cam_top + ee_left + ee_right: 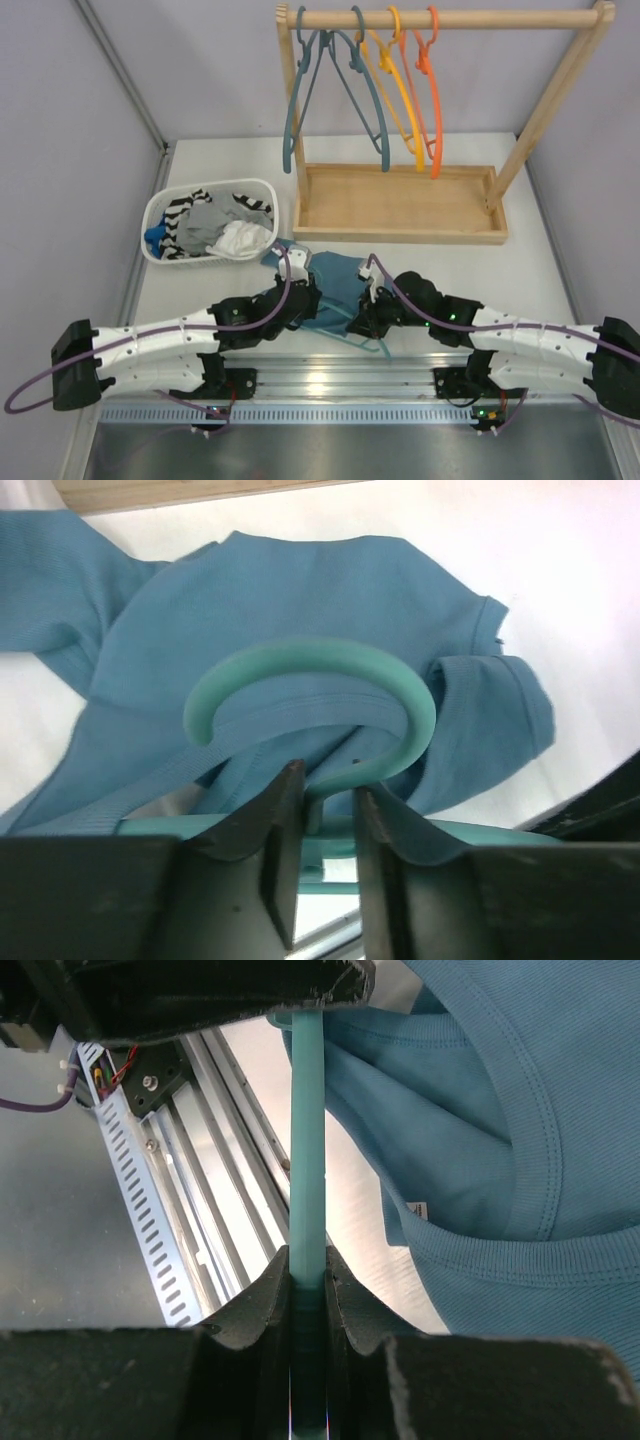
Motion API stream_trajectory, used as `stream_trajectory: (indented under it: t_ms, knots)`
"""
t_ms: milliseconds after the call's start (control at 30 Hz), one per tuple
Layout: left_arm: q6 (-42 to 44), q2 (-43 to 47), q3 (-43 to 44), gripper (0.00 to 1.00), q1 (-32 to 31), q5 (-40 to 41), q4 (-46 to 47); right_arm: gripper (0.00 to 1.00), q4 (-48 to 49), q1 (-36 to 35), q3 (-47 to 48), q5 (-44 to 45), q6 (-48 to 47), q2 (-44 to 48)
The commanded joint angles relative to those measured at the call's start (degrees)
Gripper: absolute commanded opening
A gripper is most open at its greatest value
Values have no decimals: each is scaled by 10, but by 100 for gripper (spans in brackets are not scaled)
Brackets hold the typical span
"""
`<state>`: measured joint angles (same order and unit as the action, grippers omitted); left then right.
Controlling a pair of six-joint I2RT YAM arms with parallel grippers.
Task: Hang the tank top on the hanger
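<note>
The teal-blue tank top [338, 275] lies crumpled on the table between my two grippers; it also shows in the left wrist view [300, 590] and the right wrist view [520, 1090]. The light teal-green hanger [378, 347] lies at its near edge, partly under the fabric. My left gripper [308, 300] is shut on the hanger's neck just below the hook [330, 655], with the fabric lying under the hook; the gripper [325, 780] straddles the neck closely. My right gripper [362, 318] is shut on a straight bar of the hanger [307, 1140], pinched between its jaws [307, 1260].
A white basket [165, 215] of other clothes stands at the left. A wooden rack [400, 205] at the back carries slate-blue hangers [300, 100], a yellow hanger [400, 90] and an orange hanger [432, 100]. A metal rail [330, 385] runs along the near edge.
</note>
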<state>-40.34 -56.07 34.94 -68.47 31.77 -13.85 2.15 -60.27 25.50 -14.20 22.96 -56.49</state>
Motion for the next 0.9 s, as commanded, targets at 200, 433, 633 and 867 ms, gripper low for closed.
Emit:
stream_trajectory:
  t_ms: [200,433,633,867]
  knots:
    - [22,7,-7,0,-4,43,37,0,22,-15,18,23,-10,-16]
    - [39,29,-22,0,-4,50,45,43,-35,-18,40,87,9,-6]
    - [55,39,-26,0,-5,48,47,64,-135,-18,59,165,48,65]
    - [61,52,-35,0,-4,51,54,64,-272,-9,132,297,113,68]
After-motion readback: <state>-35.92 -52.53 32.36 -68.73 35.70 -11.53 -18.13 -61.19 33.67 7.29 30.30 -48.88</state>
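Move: The hanger's neck, just below its hook, lies right between the left fingers, and about 6 cm ahead and 10 cm left of the right hand, which still grips one hanger arm. The tank top's middle is some 3 cm ahead, 6 cm right and 9 cm below the left hand. From that hand the rack's tray is about 24 cm ahead and 20 cm right, and the laundry basket 19 cm ahead and 24 cm left. Left fingers pinch the hanger's neck; right lets go of its arm, moving 6 cm right, forward and up. ##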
